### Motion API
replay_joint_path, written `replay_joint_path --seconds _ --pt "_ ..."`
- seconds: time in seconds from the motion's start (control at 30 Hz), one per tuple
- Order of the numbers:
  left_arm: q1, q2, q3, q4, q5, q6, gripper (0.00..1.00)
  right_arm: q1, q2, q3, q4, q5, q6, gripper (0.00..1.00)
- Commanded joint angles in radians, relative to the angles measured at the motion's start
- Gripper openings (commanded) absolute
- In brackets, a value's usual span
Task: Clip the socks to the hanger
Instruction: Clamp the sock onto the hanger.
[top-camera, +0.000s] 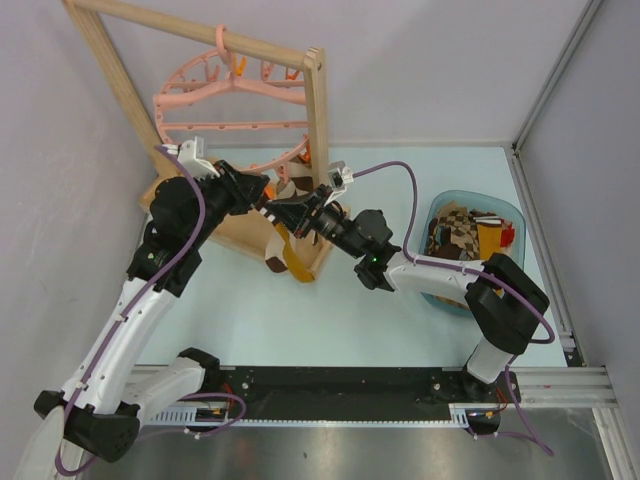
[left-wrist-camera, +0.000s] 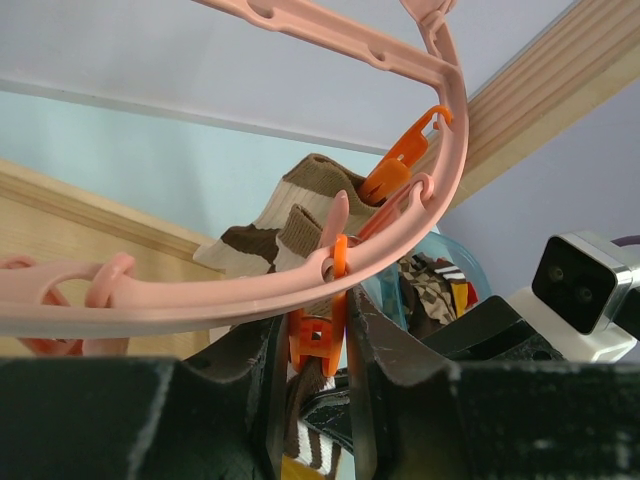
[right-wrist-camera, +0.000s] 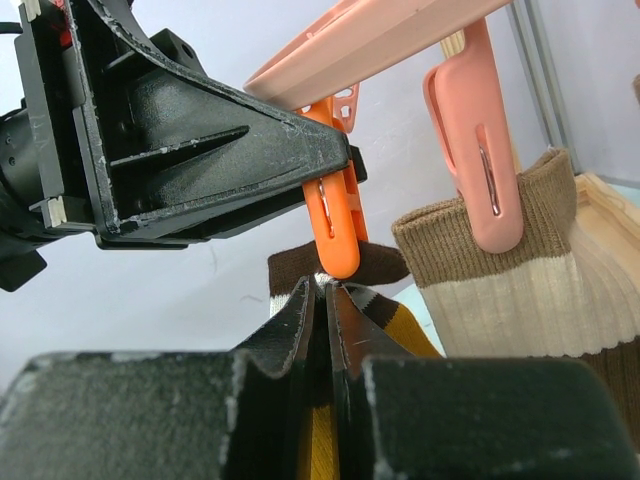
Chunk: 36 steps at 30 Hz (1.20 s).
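The round pink hanger (top-camera: 232, 118) hangs by its hook from the wooden rack. My left gripper (left-wrist-camera: 315, 325) is shut on an orange clip (left-wrist-camera: 318, 340) under the hanger's ring (left-wrist-camera: 200, 300), squeezing its sides. My right gripper (right-wrist-camera: 326, 288) is shut on the mustard yellow sock (right-wrist-camera: 400, 325), its brown-and-white striped cuff pushed up against the tip of that orange clip (right-wrist-camera: 336, 230). The sock (top-camera: 296, 256) dangles below both grippers in the top view. A pink clip (right-wrist-camera: 480, 170) beside it holds a cream-and-brown sock (right-wrist-camera: 520, 280). More socks lie in the basket.
A blue basket (top-camera: 520, 215) with several socks stands at the right of the table. The wooden rack's post (top-camera: 316, 110) and base (top-camera: 240, 235) are close behind the grippers. An unused orange clip (left-wrist-camera: 400, 160) hangs further along the ring.
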Motion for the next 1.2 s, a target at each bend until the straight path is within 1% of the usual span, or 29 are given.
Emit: replay_joint_path --seconds 0.0,0.13,0.17,0.2,0.23,0.27,0.33,0.37,0.4,0.43,0.47,0.5,0.63,0.7,0.83,0.9,0.93,1.03,1.07,1.17 --pt "-0.016 -0.027 0.01 0.006 0.037 -0.006 0.27 -0.001 -0.021 0.047 0.093 0.044 -0.03 0.05" --pt "-0.016 -0.028 0.011 0.006 0.034 -0.004 0.37 -0.002 -0.02 0.047 0.096 0.051 -0.031 0.11" --pt "-0.016 -0.028 0.01 0.004 0.034 -0.001 0.41 -0.002 -0.02 0.049 0.096 0.053 -0.035 0.13" --pt "-0.014 -0.03 0.014 -0.001 0.033 0.002 0.43 -0.004 -0.02 0.049 0.096 0.054 -0.035 0.16" --pt "-0.016 -0.031 0.014 -0.002 0.033 0.004 0.44 -0.004 -0.018 0.049 0.098 0.057 -0.035 0.18" --pt "-0.016 -0.031 0.016 -0.007 0.033 0.007 0.48 -0.005 -0.018 0.049 0.098 0.059 -0.035 0.19" --pt "-0.014 -0.033 0.024 -0.013 0.03 0.013 0.51 -0.007 -0.017 0.049 0.104 0.06 -0.035 0.22" --pt "-0.016 -0.034 0.027 -0.016 0.028 0.016 0.54 -0.008 -0.017 0.049 0.105 0.06 -0.035 0.26" --pt "-0.016 -0.037 0.03 -0.017 0.028 0.019 0.56 -0.01 -0.017 0.049 0.107 0.059 -0.035 0.37" --pt "-0.016 -0.042 0.033 -0.024 0.028 0.021 0.58 -0.01 -0.017 0.049 0.108 0.059 -0.035 0.41" --pt "-0.016 -0.043 0.036 -0.027 0.025 0.025 0.63 -0.011 -0.018 0.049 0.105 0.056 -0.036 0.47" --pt "-0.016 -0.045 0.039 -0.031 0.025 0.028 0.64 -0.013 -0.02 0.049 0.102 0.056 -0.038 0.47" --pt "-0.016 -0.065 0.059 -0.077 0.013 0.048 0.76 -0.015 -0.033 0.049 0.073 0.051 -0.054 0.51" --pt "-0.016 -0.076 0.079 -0.1 -0.004 0.066 0.8 -0.015 -0.04 0.049 0.046 0.053 -0.074 0.52" --pt "-0.014 -0.106 0.122 -0.18 -0.047 0.111 0.82 -0.016 -0.06 0.049 -0.01 0.06 -0.114 0.52" --pt "-0.014 -0.129 0.143 -0.224 -0.058 0.142 0.83 -0.016 -0.076 0.049 -0.049 0.063 -0.131 0.55" --pt "-0.014 -0.138 0.151 -0.235 -0.085 0.151 0.82 -0.016 -0.083 0.049 -0.065 0.068 -0.148 0.55" --pt "-0.014 -0.163 0.18 -0.29 -0.136 0.206 0.84 -0.015 -0.116 0.047 -0.14 0.071 -0.192 0.61" --pt "-0.011 -0.166 0.185 -0.301 -0.147 0.22 0.84 -0.015 -0.135 0.047 -0.183 0.073 -0.205 0.65" --pt "0.013 -0.172 0.186 -0.327 -0.153 0.277 0.86 -0.013 -0.167 0.046 -0.272 0.067 -0.254 0.71"
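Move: The orange clip that holds the sock's cuff is pinched in the left hand, its middle about 1 cm below the finger point. From the right hand, which grips the cuff just under the jaws, that clip lies roughly 1 cm ahead, 2 cm left and 3 cm up. From the left hand, a pink clip with a tan sock is about 4 cm ahead and 3 cm right, and a second orange clip some 7 cm ahead and 7 cm right, both about level. The orange clip and the striped sock's cuff are let go by both hands. The left fingers spread wide off the clip while backing only a centimetre or so, then the hand leaves the hanger some 5 cm back, 5 cm up and 4 cm left, rolling and tipping up slightly. The right fingers open off the cuff with a mere 2 cm shift right and a little forward, turning slightly clockwise. ##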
